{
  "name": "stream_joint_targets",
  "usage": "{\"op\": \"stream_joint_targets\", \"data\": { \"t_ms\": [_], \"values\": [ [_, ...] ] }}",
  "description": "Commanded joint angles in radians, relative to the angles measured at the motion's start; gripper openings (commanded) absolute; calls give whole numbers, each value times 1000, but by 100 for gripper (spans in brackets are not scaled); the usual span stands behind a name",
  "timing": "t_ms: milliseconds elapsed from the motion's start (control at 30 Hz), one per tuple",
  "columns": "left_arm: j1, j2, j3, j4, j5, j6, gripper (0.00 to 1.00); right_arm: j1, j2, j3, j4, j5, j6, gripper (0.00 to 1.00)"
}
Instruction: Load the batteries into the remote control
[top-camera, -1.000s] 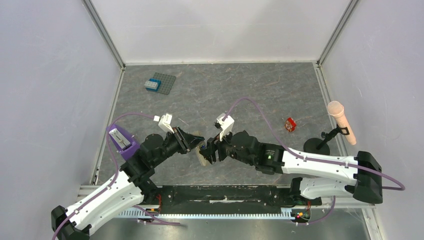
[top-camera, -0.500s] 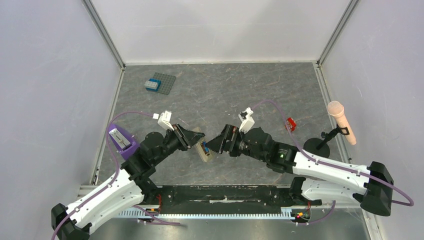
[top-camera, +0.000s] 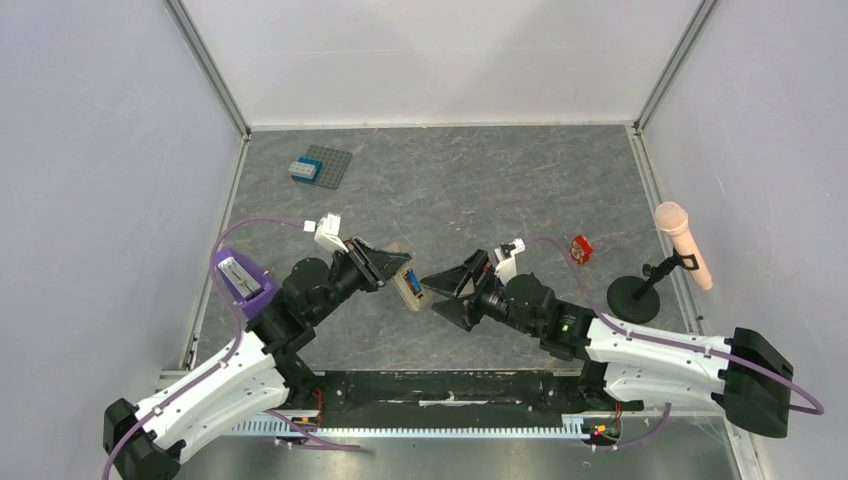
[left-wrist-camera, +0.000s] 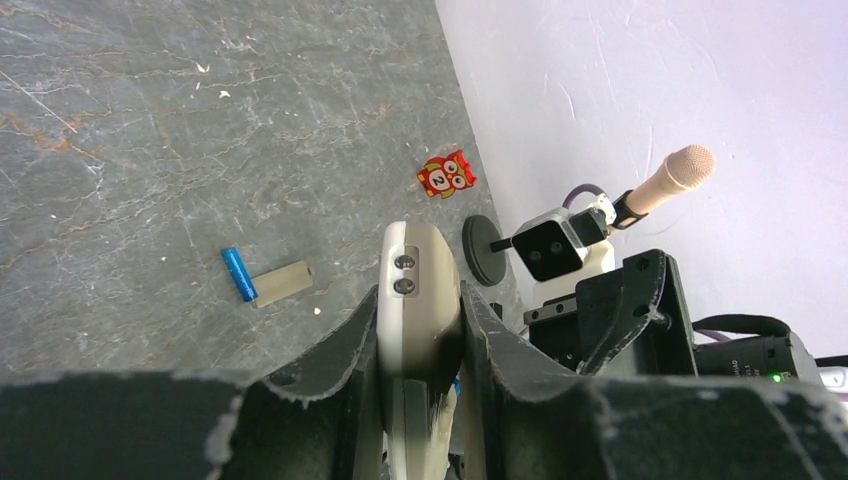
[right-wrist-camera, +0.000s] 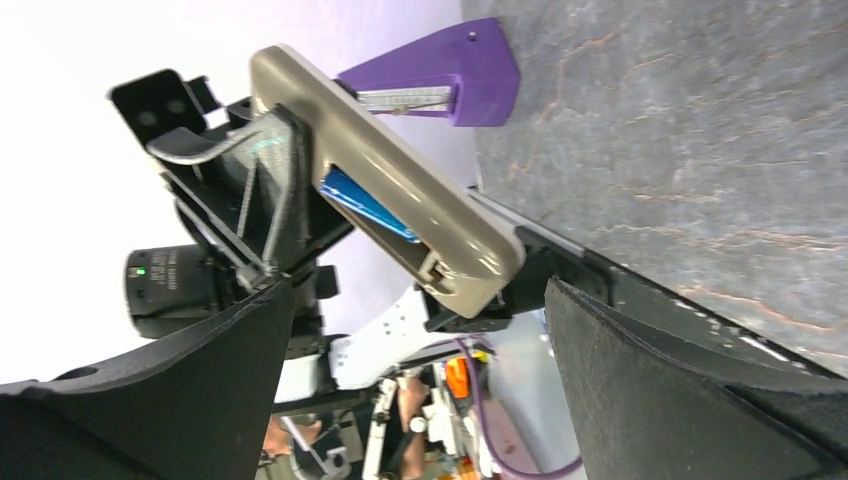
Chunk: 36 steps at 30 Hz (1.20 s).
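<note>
My left gripper (top-camera: 392, 270) is shut on the remote control (top-camera: 407, 285) and holds it tilted above the table. In the left wrist view the remote control (left-wrist-camera: 420, 285) is clamped edge-on between the two fingers. The right wrist view shows its back, where one blue battery (right-wrist-camera: 365, 205) lies in the open recess of the remote control (right-wrist-camera: 400, 190). A second battery (left-wrist-camera: 239, 274) lies loose on the table beside the tan cover (left-wrist-camera: 284, 283). My right gripper (top-camera: 440, 293) stands wide open just right of the remote, apart from it, with nothing between its fingers (right-wrist-camera: 680, 380).
A blue brick on a grey studded plate (top-camera: 318, 166) sits at the back left. A red-and-white object (top-camera: 580, 248) lies at the right, near a microphone (top-camera: 680, 240) on a black stand. A purple block (top-camera: 245, 280) stands at the left edge.
My right gripper has opened wide and turned beside the remote. A blue battery now shows in the recess. The left gripper keeps hold, slightly shifted.
</note>
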Motion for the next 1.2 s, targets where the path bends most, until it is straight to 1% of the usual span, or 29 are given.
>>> {"op": "stream_joint_targets", "data": {
  "t_ms": [0,400,567,800,933,967,1033,1100,1167],
  "values": [
    [1,10,39,94,-12,-36,2,-2,11,-3,143,36,110,98],
    [1,31,25,138,65,-10,2,-3,92,25,233,15,154,98],
    [1,33,27,154,129,26,2,-6,113,23,267,10,165,98],
    [1,24,21,153,140,41,2,-12,128,-10,342,-14,186,98],
    [1,20,19,153,144,43,2,-12,126,-41,392,-9,202,84],
    [1,19,18,153,144,44,2,-12,124,-44,400,-9,202,78],
    [1,16,17,153,147,44,2,-14,125,-48,411,-8,202,72],
    [1,16,16,153,154,47,2,-15,122,-48,413,-9,200,74],
    [1,17,15,154,163,54,2,-17,125,-47,415,-12,199,79]
  ]
}}
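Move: The remote control, held by the left hand with a blue battery already in its open bay, has its middle about 5 cm left of the right hand, 4 cm ahead and a couple of centimetres higher; from the left hand it is some 2 cm back and 1 cm right. The loose battery lies on the table about 20 cm below the right hand, roughly 8 cm ahead and 1 cm right; the battery cover is 7 cm ahead, 4 cm right. The right hand brings its wide-open fingers either side of the remote's free lower end, one at the battery bay, seeming to touch there as they close partway late on. It goes left and up with a little forward, about 3 cm, rolling some 15 degrees. The left hand keeps its grip, lifting the remote about 2 cm, moving it rightward to meet the fingers and turning slightly clockwise. ##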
